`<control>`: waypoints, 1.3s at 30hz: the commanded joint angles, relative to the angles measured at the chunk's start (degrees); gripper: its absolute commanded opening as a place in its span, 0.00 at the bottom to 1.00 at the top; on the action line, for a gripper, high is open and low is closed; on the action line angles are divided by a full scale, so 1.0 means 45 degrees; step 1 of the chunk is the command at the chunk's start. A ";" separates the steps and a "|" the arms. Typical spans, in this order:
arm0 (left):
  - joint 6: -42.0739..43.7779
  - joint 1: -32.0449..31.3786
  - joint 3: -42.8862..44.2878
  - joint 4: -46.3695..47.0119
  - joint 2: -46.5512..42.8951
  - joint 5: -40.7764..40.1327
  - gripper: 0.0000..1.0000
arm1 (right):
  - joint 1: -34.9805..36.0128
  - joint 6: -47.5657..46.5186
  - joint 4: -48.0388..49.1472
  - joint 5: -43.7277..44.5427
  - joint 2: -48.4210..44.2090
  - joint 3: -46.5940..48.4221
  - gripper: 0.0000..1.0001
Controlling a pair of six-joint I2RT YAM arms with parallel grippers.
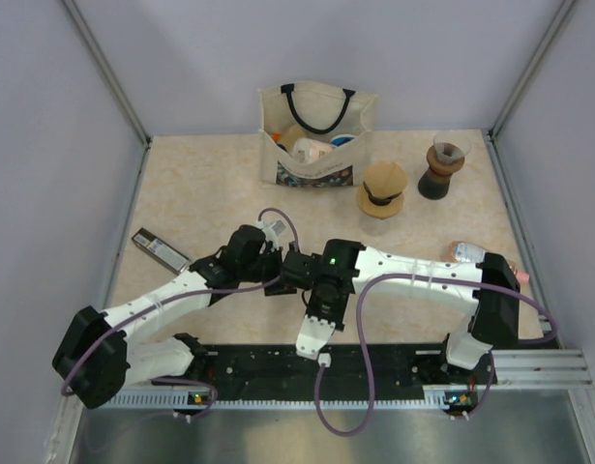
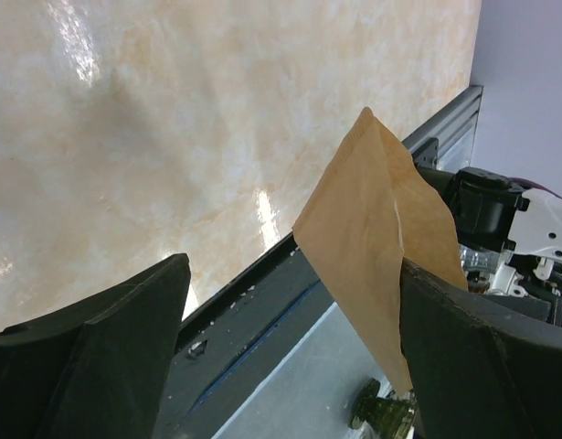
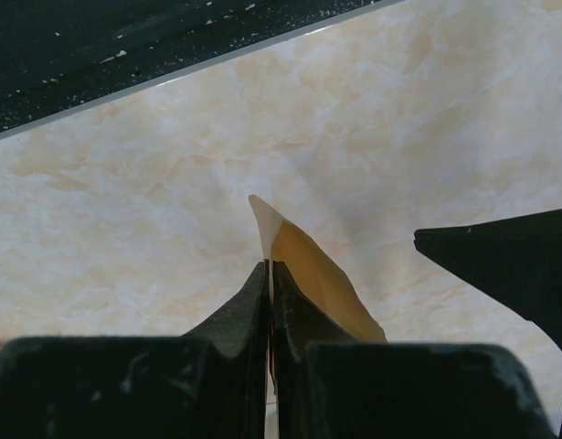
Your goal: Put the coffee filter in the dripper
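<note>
My right gripper (image 3: 270, 265) is shut on the coffee filter (image 3: 319, 283), a thin tan paper wedge that sticks up past its tips. In the left wrist view the filter (image 2: 379, 240) hangs between the wide-open fingers of my left gripper (image 2: 294, 265), close against the right-hand finger (image 2: 463, 347). Both grippers meet above the table's near middle: the left gripper (image 1: 273, 258) and the right gripper (image 1: 296, 267). The dripper (image 1: 382, 189) stands at the back right, tan on top with a dark band and a tan ring base, far from both grippers.
A cloth tote bag (image 1: 316, 135) with items inside stands at the back centre. An hourglass glass carafe with a brown collar sits right of the dripper. A dark flat packet (image 1: 160, 249) lies at the left, a small bottle (image 1: 467, 253) at the right.
</note>
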 commanded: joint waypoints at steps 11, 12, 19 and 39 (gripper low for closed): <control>-0.0150 -0.0010 0.0527 0.0338 0.0245 -0.0050 0.82 | 0.0166 0.0540 0.0656 0.0595 -0.0487 0.0233 0.00; -0.0228 -0.0029 0.0567 0.0396 0.0343 0.0027 0.81 | 0.0166 0.0520 0.0753 0.0556 -0.0545 0.0174 0.00; -0.0580 -0.0225 0.1132 0.1216 0.1515 0.0360 0.60 | 0.0244 0.0598 0.0852 0.0848 -0.0565 0.0037 0.00; 0.1607 -0.0225 0.3359 -0.2785 0.0637 -0.5534 0.00 | -0.0145 0.4948 1.0333 0.1282 -0.5987 -0.3256 0.99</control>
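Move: Hanging in the right hand's shut fingers, the coffee filter lies between the left hand's open fingers and past their tips, its middle about 5 cm to the left hand's right, level ahead and 2 cm lower. From the right hand, it is roughly 1 cm back, 1 cm left and 2 cm below. The dripper on its carafe stands some 18 cm ahead and 17 cm right of the left hand, 4 cm lower; the bag is about 32 cm ahead and 4 cm right. Easing about 2 cm right and 1 cm forward, the left hand shuts its wide-open fingers and pinches the filter that the right hand still holds. The right hand, having drifted 1–2 cm forward, then opens wide and pulls up about 7 cm, swinging its fingertips leftward nearly 30 degrees, while the left carries the filter forward, up and slightly left. ##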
